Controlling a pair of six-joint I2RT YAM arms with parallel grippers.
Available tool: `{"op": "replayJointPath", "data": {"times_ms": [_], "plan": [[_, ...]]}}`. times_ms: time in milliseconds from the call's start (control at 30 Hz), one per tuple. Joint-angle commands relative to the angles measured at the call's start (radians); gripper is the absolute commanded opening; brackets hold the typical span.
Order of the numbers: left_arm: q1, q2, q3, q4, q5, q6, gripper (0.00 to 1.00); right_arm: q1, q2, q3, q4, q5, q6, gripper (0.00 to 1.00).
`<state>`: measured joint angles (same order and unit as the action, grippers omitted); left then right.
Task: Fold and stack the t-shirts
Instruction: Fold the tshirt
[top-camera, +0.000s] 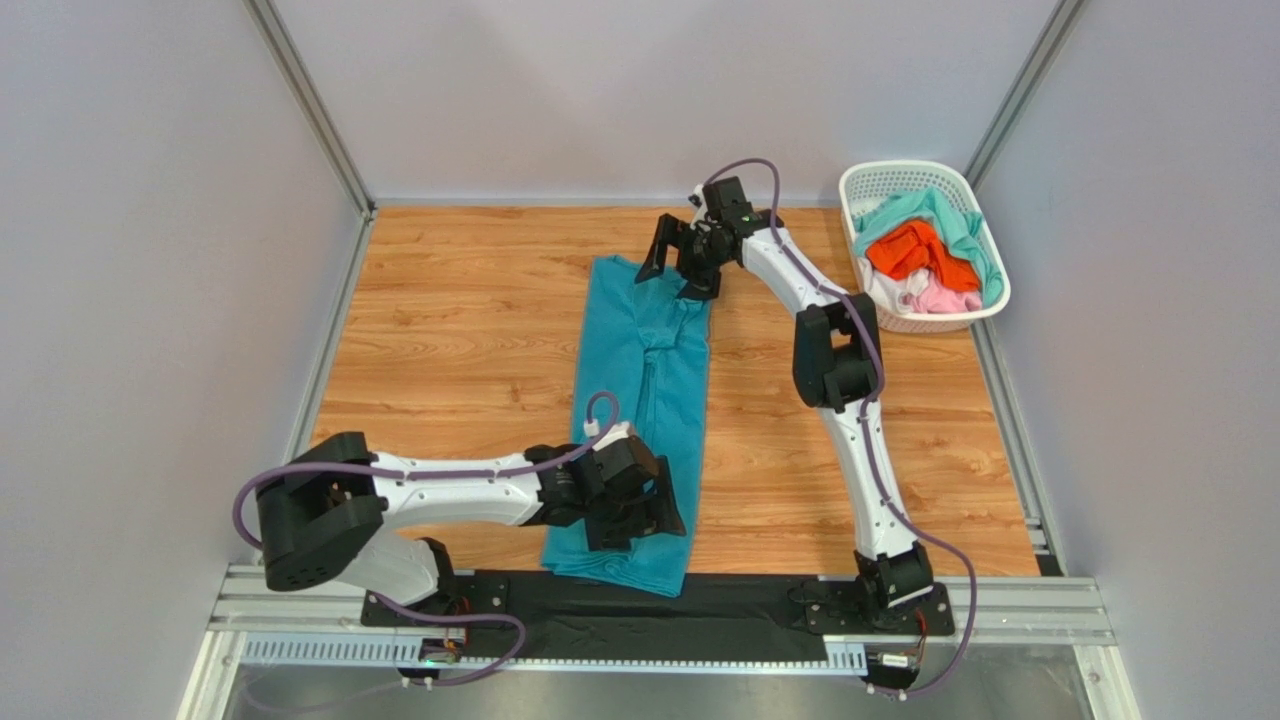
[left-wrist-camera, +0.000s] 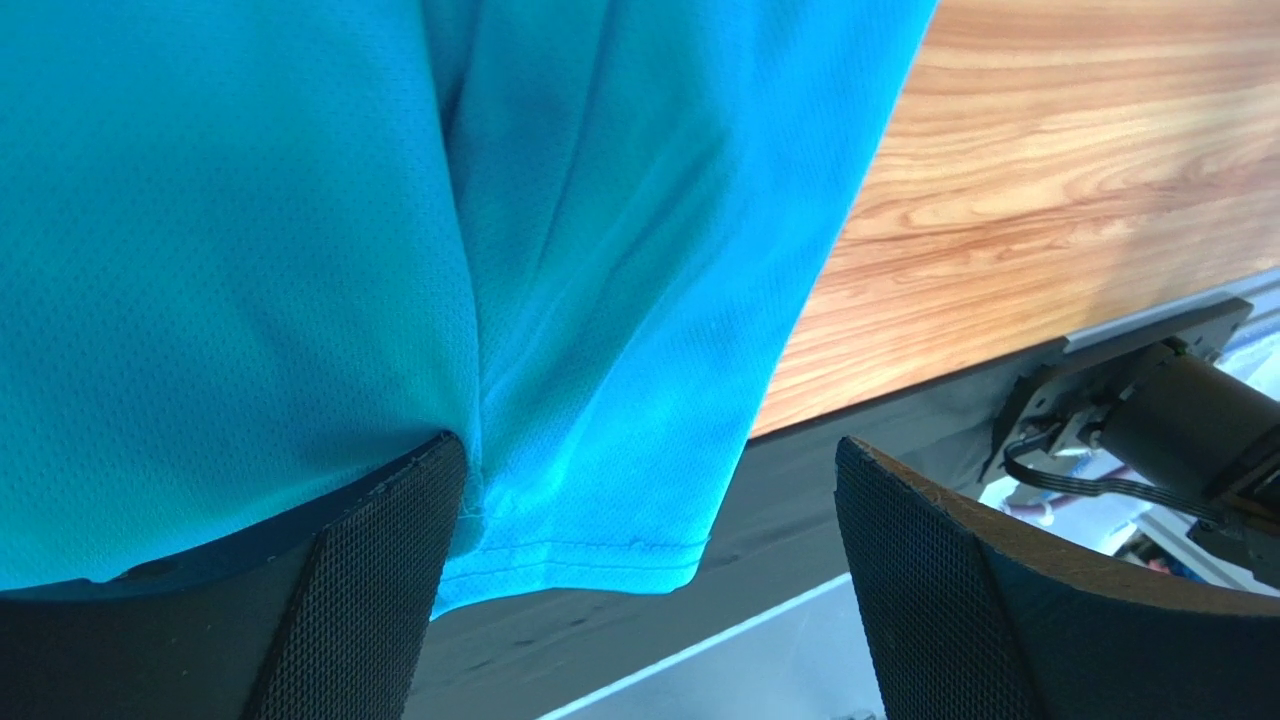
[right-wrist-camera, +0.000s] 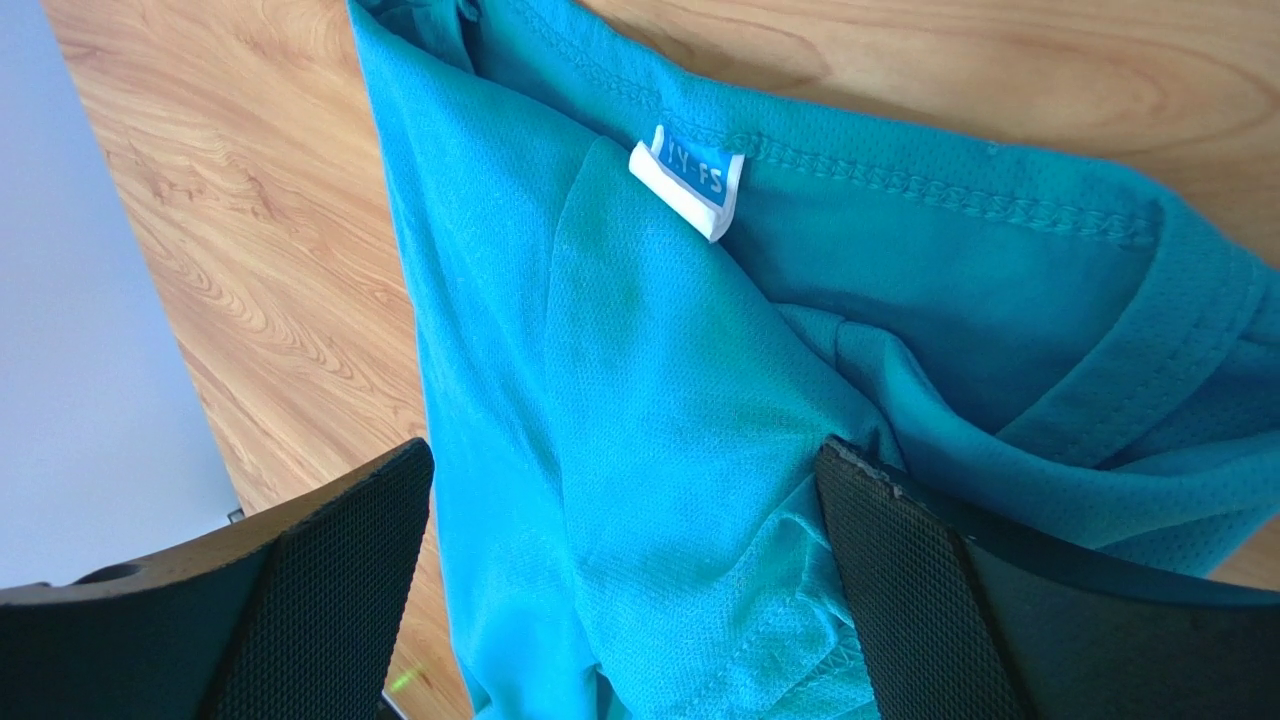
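Note:
A teal t-shirt (top-camera: 646, 360) lies on the wooden table as a long narrow strip, sides folded in, running from far to near. My left gripper (top-camera: 639, 510) hovers open over its near hem (left-wrist-camera: 601, 548); the hem corner shows between the two fingers (left-wrist-camera: 361, 600), ungripped. At the far end my right gripper (top-camera: 679, 252) stands open over the collar, where a small white neck label (right-wrist-camera: 688, 180) shows. Teal fabric (right-wrist-camera: 676, 450) lies between its pads (right-wrist-camera: 917, 600), with nothing clamped. More t-shirts, orange (top-camera: 906, 248), mint-green (top-camera: 959, 218) and pale pink (top-camera: 941, 299), are piled in the basket.
A white plastic lattice basket (top-camera: 899, 170) stands at the back right corner of the table. Grey walls close in the left, back and right sides. A black strip and metal rail (top-camera: 751, 600) run along the near edge by the arm bases.

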<state>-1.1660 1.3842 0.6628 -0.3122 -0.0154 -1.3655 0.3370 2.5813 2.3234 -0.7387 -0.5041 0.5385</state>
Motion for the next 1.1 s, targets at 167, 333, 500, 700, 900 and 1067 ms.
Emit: {"op": "replayJointPath", "data": {"times_ms": [167, 333, 500, 700, 900, 1067], "plan": [[-0.02, 0.151, 0.13, 0.073, 0.008, 0.046, 1.0, 0.019, 0.071, 0.085, 0.022, 0.013, -0.014, 1.0], [-0.021, 0.193, 0.195, 0.019, 0.028, 0.077, 1.0, 0.017, 0.06, 0.082, 0.012, 0.07, -0.015, 1.0], [-0.041, 0.125, 0.233, -0.063, 0.017, 0.101, 1.0, 0.01, 0.056, 0.158, -0.045, 0.079, -0.032, 1.0], [-0.08, 0.044, 0.323, -0.163, -0.04, 0.183, 1.0, 0.013, -0.099, 0.172, -0.076, 0.12, -0.084, 1.0], [-0.086, -0.082, 0.313, -0.306, -0.133, 0.207, 1.0, 0.023, -0.36, 0.065, -0.074, 0.223, -0.15, 1.0], [-0.086, -0.23, 0.259, -0.563, -0.311, 0.143, 1.0, 0.059, -0.623, -0.254, -0.05, 0.413, -0.189, 1.0]]}}
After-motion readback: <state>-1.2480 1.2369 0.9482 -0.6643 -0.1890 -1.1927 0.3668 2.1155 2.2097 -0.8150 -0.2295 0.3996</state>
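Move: The right hand is down on the far, collar end of the folded tshirt. The collar edge's middle is about 3 cm ahead of this hand and 3 cm to its left. The tshirt's middle lies some 22 cm back and 6 cm left, and the laundry basket about 34 cm right and 3 cm ahead. The left hand is on the near end, the hem's middle about 7 cm back and 4 cm left of it, the tshirt's middle about 17 cm ahead and 2 cm left. With open fingers still on the cloth, the left hand drags the tshirt's near end about 5 cm to the right, then lifts off some 10 cm and swings back left by about as much. The right hand stays almost still on the collar end, nudging about 1 cm forward, then rises fast by nearly 20 cm, drifting right and tipping its fingers forward some 25 degrees. ##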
